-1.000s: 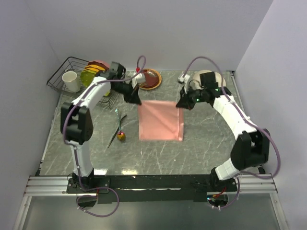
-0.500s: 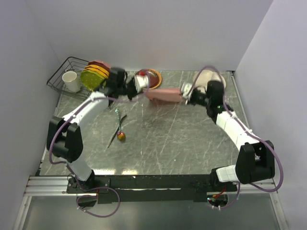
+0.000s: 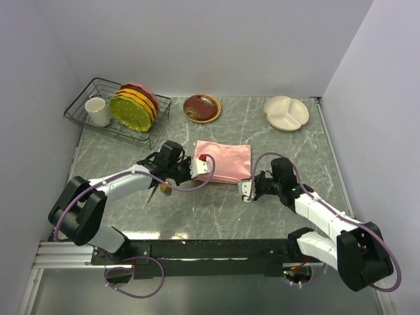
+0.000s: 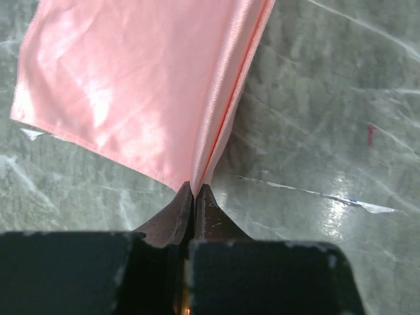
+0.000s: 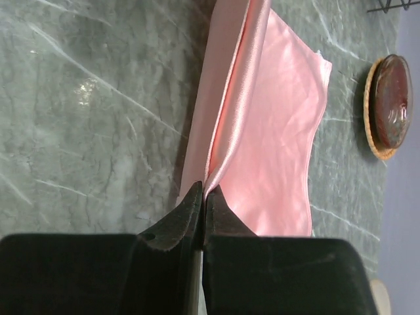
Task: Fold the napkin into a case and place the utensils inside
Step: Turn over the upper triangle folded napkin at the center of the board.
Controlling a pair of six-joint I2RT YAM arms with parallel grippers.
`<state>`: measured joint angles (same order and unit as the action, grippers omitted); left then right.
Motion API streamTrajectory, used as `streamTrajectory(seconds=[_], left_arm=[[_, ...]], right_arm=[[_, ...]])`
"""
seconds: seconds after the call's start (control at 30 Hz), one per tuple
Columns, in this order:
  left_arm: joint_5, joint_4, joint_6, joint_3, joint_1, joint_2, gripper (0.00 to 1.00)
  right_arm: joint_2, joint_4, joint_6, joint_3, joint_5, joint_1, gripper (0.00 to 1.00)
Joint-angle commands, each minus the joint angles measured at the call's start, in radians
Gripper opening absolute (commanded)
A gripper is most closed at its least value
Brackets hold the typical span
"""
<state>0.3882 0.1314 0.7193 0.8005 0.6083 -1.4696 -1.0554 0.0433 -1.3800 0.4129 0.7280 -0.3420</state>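
The salmon-pink napkin (image 3: 226, 161) lies folded into a flat rectangle in the middle of the table. My left gripper (image 3: 195, 176) is shut on its near left corner. My right gripper (image 3: 251, 185) is shut on its near right corner. In the left wrist view the doubled edge of the napkin (image 4: 131, 92) runs straight into the closed left gripper (image 4: 195, 190). The right wrist view shows the napkin (image 5: 275, 131) with its layered edge pinched in the right gripper (image 5: 205, 191). Of the utensils, only a gold head (image 3: 165, 188) and part of a dark utensil show under the left arm.
A wire dish rack (image 3: 82, 108) at the back left holds a white cup (image 3: 98, 111) and several coloured plates (image 3: 134, 105). A brown plate (image 3: 201, 107) sits behind the napkin, and a white divided plate (image 3: 287, 112) at the back right.
Both grippers lifted the napkin's far edge, carried it up and over toward me, and lowered it. The cloth now lies doubled and shorter, with both arms stretched low near the front.
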Motion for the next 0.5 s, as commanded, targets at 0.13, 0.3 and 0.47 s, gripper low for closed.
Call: streamTrajectory(seconds=[0.13,0.3,0.47], left_arm=[[-0.043,0.118,-0.161,0.368,-0.100,-0.054,0.01],[-0.077,0.134,-0.135,0.576,-0.111,-0.118,0.01],[-0.153,0.088,-0.095,0.707,-0.133,-0.245,0.01]], right_arm=[[-0.052,-0.072,0.278,0.260,-0.101,0.096,0.00],[-0.121,-0.100,0.329,0.446,-0.082,0.158,0.00],[-0.263,-0.174,0.314,0.581,-0.088,0.187,0.00]])
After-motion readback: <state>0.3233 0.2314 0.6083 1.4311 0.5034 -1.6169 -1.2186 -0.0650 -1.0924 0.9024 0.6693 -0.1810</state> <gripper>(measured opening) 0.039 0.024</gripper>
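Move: The fingers of both hands are shut on the napkin's near corners, just above the board. The napkin's middle lies about 7 cm ahead of the left hand, 8 cm to its right and 3 cm lower; from the right hand, 7 cm ahead, 8 cm left and 4 cm down. The brown plate is some 27 cm ahead and 2 cm right of the left hand; the divided plate is roughly 27 cm ahead and 12 cm right of the right hand. Up and forward together in one quick, matched sweep, both hands carry the napkin's held edge off over its far part towards the two plates, rising some 18 cm and reaching about 13 cm out, slowly at first. The fingers keep their pinch on the corners while both wrists tip the fingertips upward by roughly 15 degrees and swing them more forward. ##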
